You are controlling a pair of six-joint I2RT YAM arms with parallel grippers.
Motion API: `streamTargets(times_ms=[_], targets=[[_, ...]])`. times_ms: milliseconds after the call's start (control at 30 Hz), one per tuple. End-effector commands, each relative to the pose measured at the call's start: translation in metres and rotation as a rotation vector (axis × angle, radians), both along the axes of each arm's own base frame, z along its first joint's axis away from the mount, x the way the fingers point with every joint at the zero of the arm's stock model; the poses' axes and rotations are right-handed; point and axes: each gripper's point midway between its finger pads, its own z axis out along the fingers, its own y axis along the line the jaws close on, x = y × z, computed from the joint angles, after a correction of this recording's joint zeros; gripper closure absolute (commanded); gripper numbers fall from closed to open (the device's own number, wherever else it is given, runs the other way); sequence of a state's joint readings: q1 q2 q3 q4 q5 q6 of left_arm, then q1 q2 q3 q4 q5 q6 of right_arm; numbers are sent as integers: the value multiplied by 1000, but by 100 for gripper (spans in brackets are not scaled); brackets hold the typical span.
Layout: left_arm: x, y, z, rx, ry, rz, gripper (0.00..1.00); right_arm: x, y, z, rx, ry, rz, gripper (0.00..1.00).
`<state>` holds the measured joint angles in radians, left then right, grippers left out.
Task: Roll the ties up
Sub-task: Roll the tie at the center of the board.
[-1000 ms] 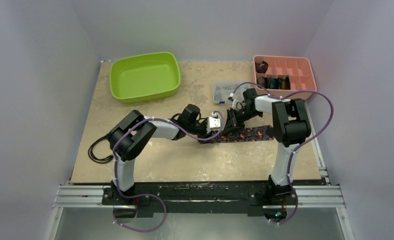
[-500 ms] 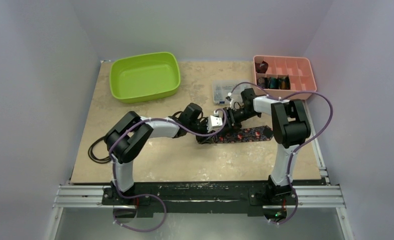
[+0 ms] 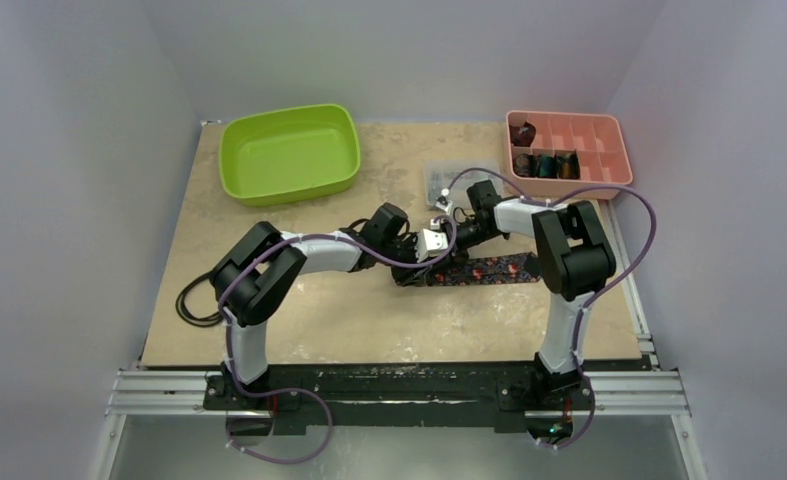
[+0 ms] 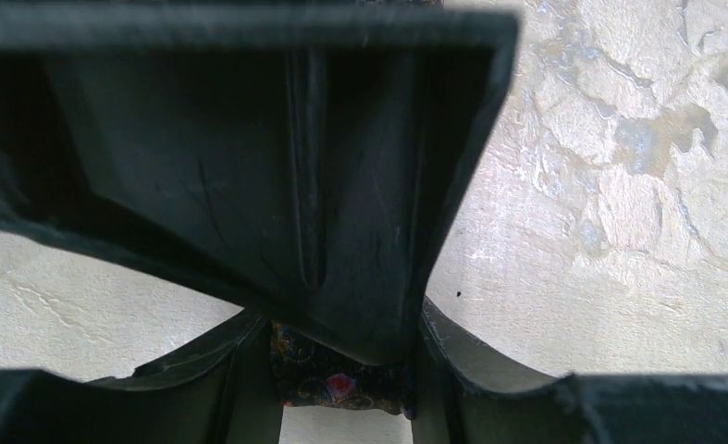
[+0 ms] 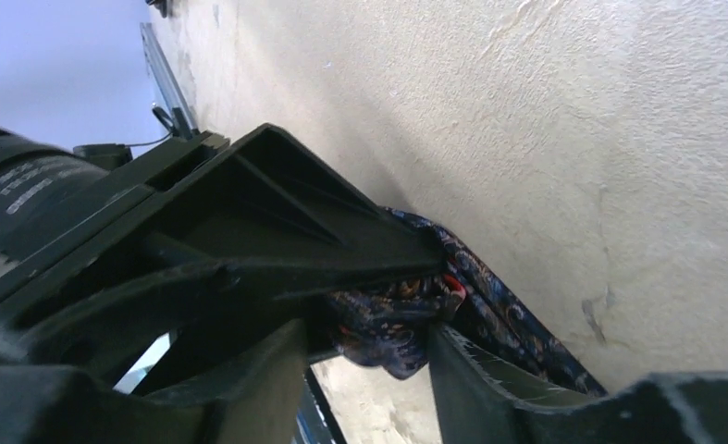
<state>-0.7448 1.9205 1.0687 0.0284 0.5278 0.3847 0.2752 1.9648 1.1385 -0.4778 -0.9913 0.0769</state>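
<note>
A black tie with red-pink floral dots (image 3: 494,269) lies flat across the table's middle, its left end wound into a small roll (image 4: 341,384). My left gripper (image 3: 421,262) is shut on that roll, and the fabric spans the gap between its two fingers (image 4: 341,370). My right gripper (image 3: 447,240) meets it from the far right. In the right wrist view its jaws stand open (image 5: 364,347) around the bunched roll (image 5: 392,324), with a gap on the left side. The flat length of the tie (image 5: 517,324) trails away past the right finger.
A pink divided tray (image 3: 614,140) at the back right holds several rolled ties (image 3: 544,163). A clear plastic box (image 3: 437,180) sits just behind the grippers. A lime-green bin (image 3: 289,152) stands at the back left, and a black cable (image 3: 197,300) lies near the left edge.
My right gripper has opened and let go of the roll, and its wrist has shifted left and slightly to the front. The left gripper kept its grip and moved slightly farther back.
</note>
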Motion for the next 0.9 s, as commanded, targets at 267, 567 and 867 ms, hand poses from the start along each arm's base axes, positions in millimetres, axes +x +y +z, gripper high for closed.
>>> streamTargets(times_ms=[267,567,867], targets=[[-22,34,-43,125,140,61,59,-12,-29,-46,-114,16,19,100],[8,5,30,-144,-23,86,14,-11,-57,-84,-289,21,8,100],[15,23,144,-398,-206,197,1,-3,-69,-98,-393,27,4,100]])
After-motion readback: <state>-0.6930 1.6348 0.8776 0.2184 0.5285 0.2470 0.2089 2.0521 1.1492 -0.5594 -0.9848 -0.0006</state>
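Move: The rolled end of the tie sits between the left gripper's fingers, practically at its hand point. From the right gripper the same roll is level fore and aft and sideways, about 2 cm below, between its open fingers. The tie's flat unrolled length runs off to the right, its middle about 13 cm right of the left hand and 13 cm right of the right. The clear parts box lies some 17 cm ahead and 9 cm right of the left hand. Shut the right fingers on the cloth at the roll while the left gripper still holds it, then draw the right hand down and right about 3 cm each way, keeping the pinch. Meanwhile open the left fingers wide to let go of the roll, then lift the left hand some 8 cm clear, easing about 2 cm to the left. ##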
